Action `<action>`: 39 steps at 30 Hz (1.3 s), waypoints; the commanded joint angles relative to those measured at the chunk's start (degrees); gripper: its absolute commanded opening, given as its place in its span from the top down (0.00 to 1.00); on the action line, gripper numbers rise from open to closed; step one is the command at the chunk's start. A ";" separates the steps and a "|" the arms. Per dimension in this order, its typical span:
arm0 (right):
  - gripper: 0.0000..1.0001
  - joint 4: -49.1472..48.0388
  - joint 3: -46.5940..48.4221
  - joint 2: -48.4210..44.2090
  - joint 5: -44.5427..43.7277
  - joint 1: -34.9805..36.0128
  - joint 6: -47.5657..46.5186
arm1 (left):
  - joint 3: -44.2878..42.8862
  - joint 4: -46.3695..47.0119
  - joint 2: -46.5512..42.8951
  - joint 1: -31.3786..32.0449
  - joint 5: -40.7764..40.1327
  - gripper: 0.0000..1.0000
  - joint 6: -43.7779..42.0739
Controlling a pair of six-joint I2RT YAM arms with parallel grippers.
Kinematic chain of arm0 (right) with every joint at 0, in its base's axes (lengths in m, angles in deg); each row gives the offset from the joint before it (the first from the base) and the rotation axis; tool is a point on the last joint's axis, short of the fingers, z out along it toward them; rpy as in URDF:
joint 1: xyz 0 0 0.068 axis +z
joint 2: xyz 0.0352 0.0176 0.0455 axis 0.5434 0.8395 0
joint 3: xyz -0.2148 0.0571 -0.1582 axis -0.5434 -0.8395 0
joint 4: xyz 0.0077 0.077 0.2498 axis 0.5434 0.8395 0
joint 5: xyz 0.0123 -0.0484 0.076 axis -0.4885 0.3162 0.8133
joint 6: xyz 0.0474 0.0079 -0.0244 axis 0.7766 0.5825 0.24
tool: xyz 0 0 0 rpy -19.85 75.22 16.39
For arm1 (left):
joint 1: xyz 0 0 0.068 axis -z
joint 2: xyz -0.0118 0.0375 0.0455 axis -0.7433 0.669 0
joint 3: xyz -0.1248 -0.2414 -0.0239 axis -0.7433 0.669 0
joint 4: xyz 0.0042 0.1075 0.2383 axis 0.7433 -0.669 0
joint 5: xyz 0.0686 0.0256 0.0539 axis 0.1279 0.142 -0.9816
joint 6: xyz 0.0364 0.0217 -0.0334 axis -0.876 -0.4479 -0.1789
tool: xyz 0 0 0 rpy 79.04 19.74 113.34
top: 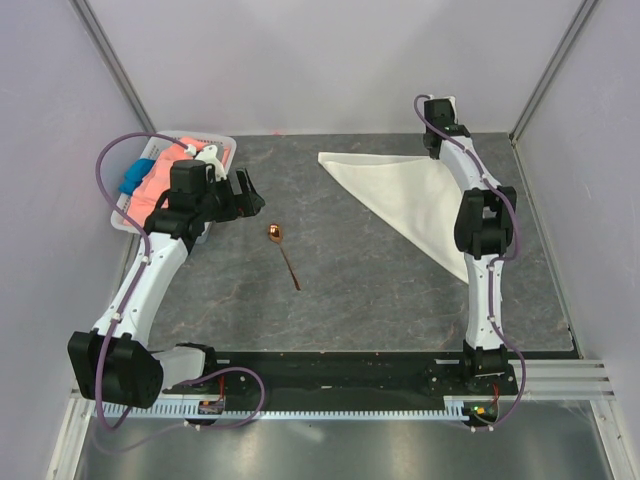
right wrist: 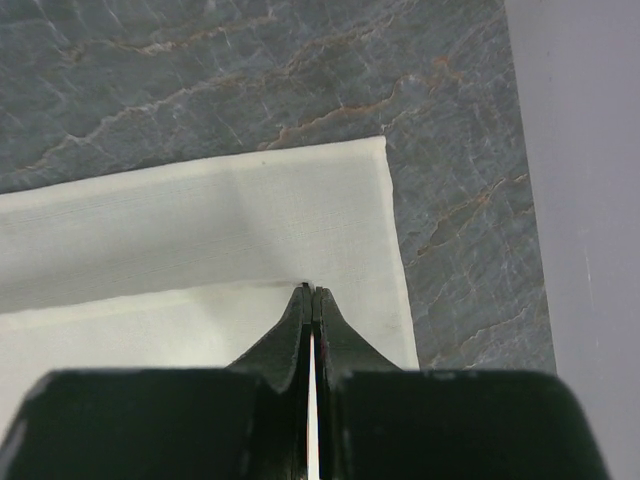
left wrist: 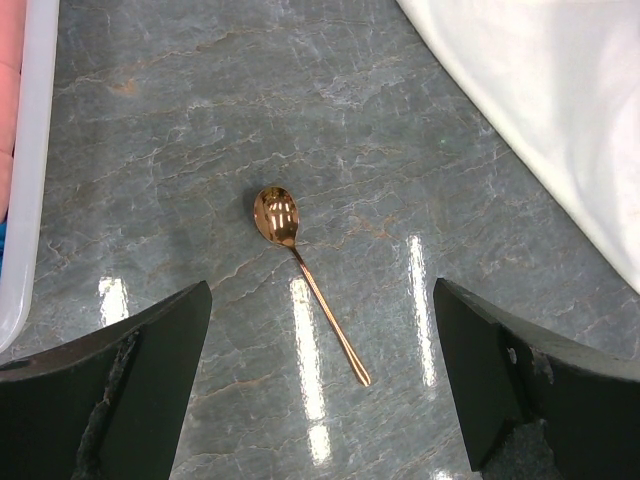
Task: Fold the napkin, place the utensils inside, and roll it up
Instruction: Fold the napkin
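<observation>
The off-white napkin (top: 410, 195) lies folded into a triangle on the right half of the dark marbled table. My right gripper (right wrist: 312, 292) is at its far right corner (top: 438, 142), shut on the edge of the upper layer; the lower layer's corner (right wrist: 375, 160) lies flat just beyond the tips. The copper spoon (top: 283, 255) lies alone on the table left of the napkin, bowl away from me. My left gripper (left wrist: 320, 290) hovers open above the spoon (left wrist: 305, 280), touching nothing. From above, the left gripper (top: 247, 197) sits just up-left of the spoon's bowl.
A white tray (top: 215, 143) stands at the far left with a salmon-pink cloth (top: 160, 180) and a blue cloth (top: 133, 178) in it; its wall (left wrist: 30, 150) shows beside the left gripper. Grey walls close in on both sides.
</observation>
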 commanded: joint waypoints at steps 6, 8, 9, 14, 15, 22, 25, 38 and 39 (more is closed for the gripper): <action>1.00 -1.47 3.11 1.12 -1.15 -1.80 -0.48 | 0.05 1.58 0.05 -0.41 0.07 0.00 -0.51; 1.00 -1.65 3.20 0.59 -1.41 -1.80 -0.66 | 0.05 1.58 0.23 -0.41 0.16 0.00 -0.60; 1.00 -1.74 3.20 0.07 -1.85 -1.89 -0.66 | -0.04 1.49 0.14 -0.41 0.07 0.00 -0.60; 1.00 -2.18 4.51 -0.11 -3.25 -2.15 -1.62 | -0.04 1.58 0.23 -0.49 0.07 0.00 -0.60; 1.00 -2.18 4.78 -0.02 -4.13 -2.24 -1.80 | 0.05 1.58 0.23 -0.41 0.07 0.00 -0.60; 1.00 -2.27 5.39 0.51 -5.54 -3.38 -1.89 | 0.05 1.58 0.66 -0.41 -0.28 0.00 -0.77; 1.00 -2.97 5.74 0.77 -4.49 -3.91 -1.98 | 0.05 1.49 0.67 -0.41 -0.29 0.00 -0.77; 1.00 -3.50 7.50 3.05 -4.14 -4.88 -2.15 | -0.12 1.23 1.28 -0.41 -0.11 0.00 -0.86; 1.00 -3.50 7.59 3.23 -4.22 -4.88 -2.24 | -0.12 1.23 1.28 -0.41 -0.11 0.00 -0.86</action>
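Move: The right hand already holds the carried napkin corner; its goal, the napkin's far right corner, lies about 12 cm to the right, 7 cm ahead and roughly 10 cm below. At that same lower level, the napkin's far left corner is some 37 cm left and 7 cm ahead of the right hand, and the spoon about 45 cm left and 27 cm back. From the left hand, the far right corner is some 68 cm right, 30 cm ahead and 20 cm down. Keep the right gripper shut on the napkin corner and draw it about 6 cm to the right, towards the far right corner of the layer beneath. Let the hand dip some 2 cm at first, then raise it steadily to finish slightly higher than it began, turning the wrist a little clockwise as it goes. ##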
